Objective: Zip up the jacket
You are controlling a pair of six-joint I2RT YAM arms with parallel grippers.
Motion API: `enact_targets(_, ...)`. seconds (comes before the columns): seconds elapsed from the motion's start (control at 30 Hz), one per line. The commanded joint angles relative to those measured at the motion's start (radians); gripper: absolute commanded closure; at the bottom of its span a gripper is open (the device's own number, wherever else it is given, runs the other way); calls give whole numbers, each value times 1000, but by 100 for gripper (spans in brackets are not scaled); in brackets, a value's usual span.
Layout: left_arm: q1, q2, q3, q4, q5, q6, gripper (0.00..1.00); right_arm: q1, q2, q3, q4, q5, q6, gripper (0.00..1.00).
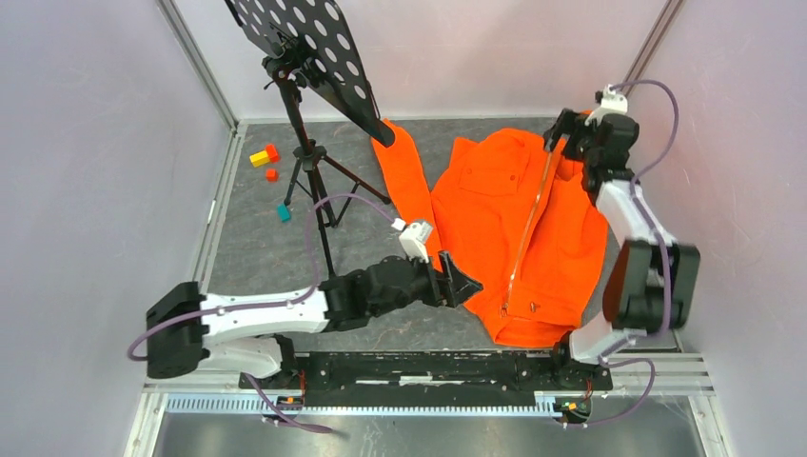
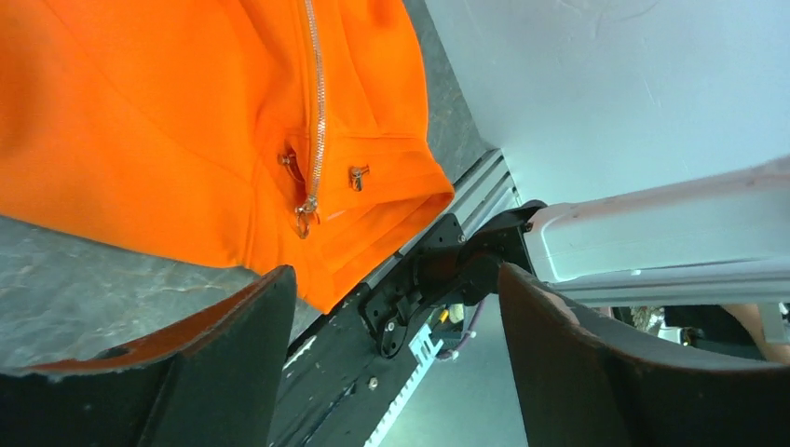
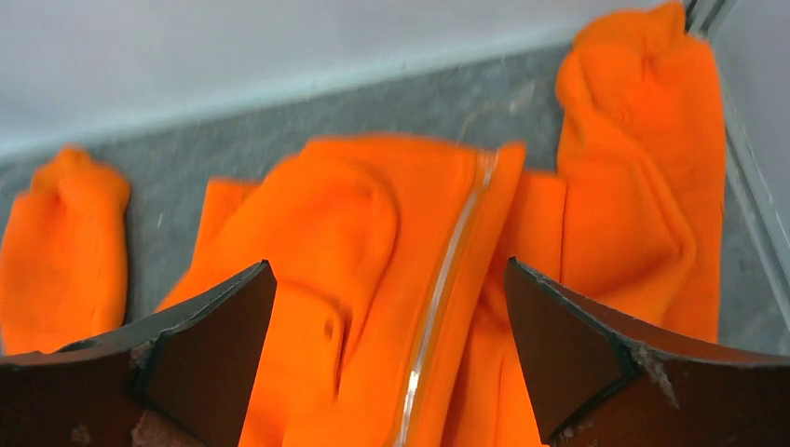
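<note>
The orange jacket [image 1: 481, 214] lies flat on the table, collar far, hem near. Its light zipper [image 1: 529, 224] runs from collar to hem. In the left wrist view the zipper [image 2: 318, 112] looks joined above the hem, with a small metal pull [image 2: 304, 219] at its lower end. My left gripper [image 1: 469, 284] is open just left of the hem corner, with nothing between its fingers [image 2: 233, 358]. My right gripper [image 1: 568, 133] is open above the collar end, and the zipper [image 3: 445, 289] passes between its fingers [image 3: 210, 321] without touching them.
A black music stand [image 1: 306, 52] on a tripod stands at the far left. Small coloured blocks [image 1: 265, 155] and a teal block [image 1: 284, 212] lie beside it. The black base rail [image 1: 428, 367] runs along the near edge. Walls close in on both sides.
</note>
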Motion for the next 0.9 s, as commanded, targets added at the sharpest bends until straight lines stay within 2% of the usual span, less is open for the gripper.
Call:
enact_targets(0.0,7,-153,-66,-54,-47,318,8,57,-286,-203,-246,19,-125,2)
enact_targets(0.07,8,-237,-113,-78,-63,397,7,78,-412,-284,-292,8,-167,2)
enact_targets(0.2,8,-460,-307,23,-83,454,8,88,-670,-332,-392,-50,-189,2)
enact_targets(0.33,8,-733,-459,23,-163,518,9,88,-821,-228,-471,-110,-182,2)
enact_targets(0.47,9,-995,-481,-70,-270,675,9,88,-968,-169,-458,-61,-170,2)
enact_targets(0.57,8,-1105,-421,-72,-321,874,7,88,-1092,-204,-372,-30,-160,2)
enact_targets(0.63,9,-1113,-340,-72,-323,1005,6,88,-1169,-229,-304,-14,-159,2)
enact_targets(0.73,8,-1051,-186,-72,-299,1202,5,88,-1251,-243,-232,11,-165,2)
enact_targets(0.87,8,-955,9,-65,-266,1330,0,88,-1310,-249,-169,44,-172,2)
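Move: My open left hand is clear of the zipper pull, which lies about 11 cm to its right, 4 cm nearer me and 18 cm below; the small pocket pull is 7 cm right of that pull, and the stand's near foot some 27 cm left of my hand, 4 cm ahead. From my open right hand the zipper's far end is 12 cm ahead, 7 cm right and 18 cm down, the jacket's right sleeve 12 cm right and 5 cm beyond that end. Both my hands retreat from the jacket, touching nothing. I draw the right back about 34 cm, drifting a little left, first level and then climbing steeply, fingers still wide open and tipping up some 45 degrees. My left sweeps left, level at first, then rises too, opening slightly wider as its fingers swing upward and towards forward. ##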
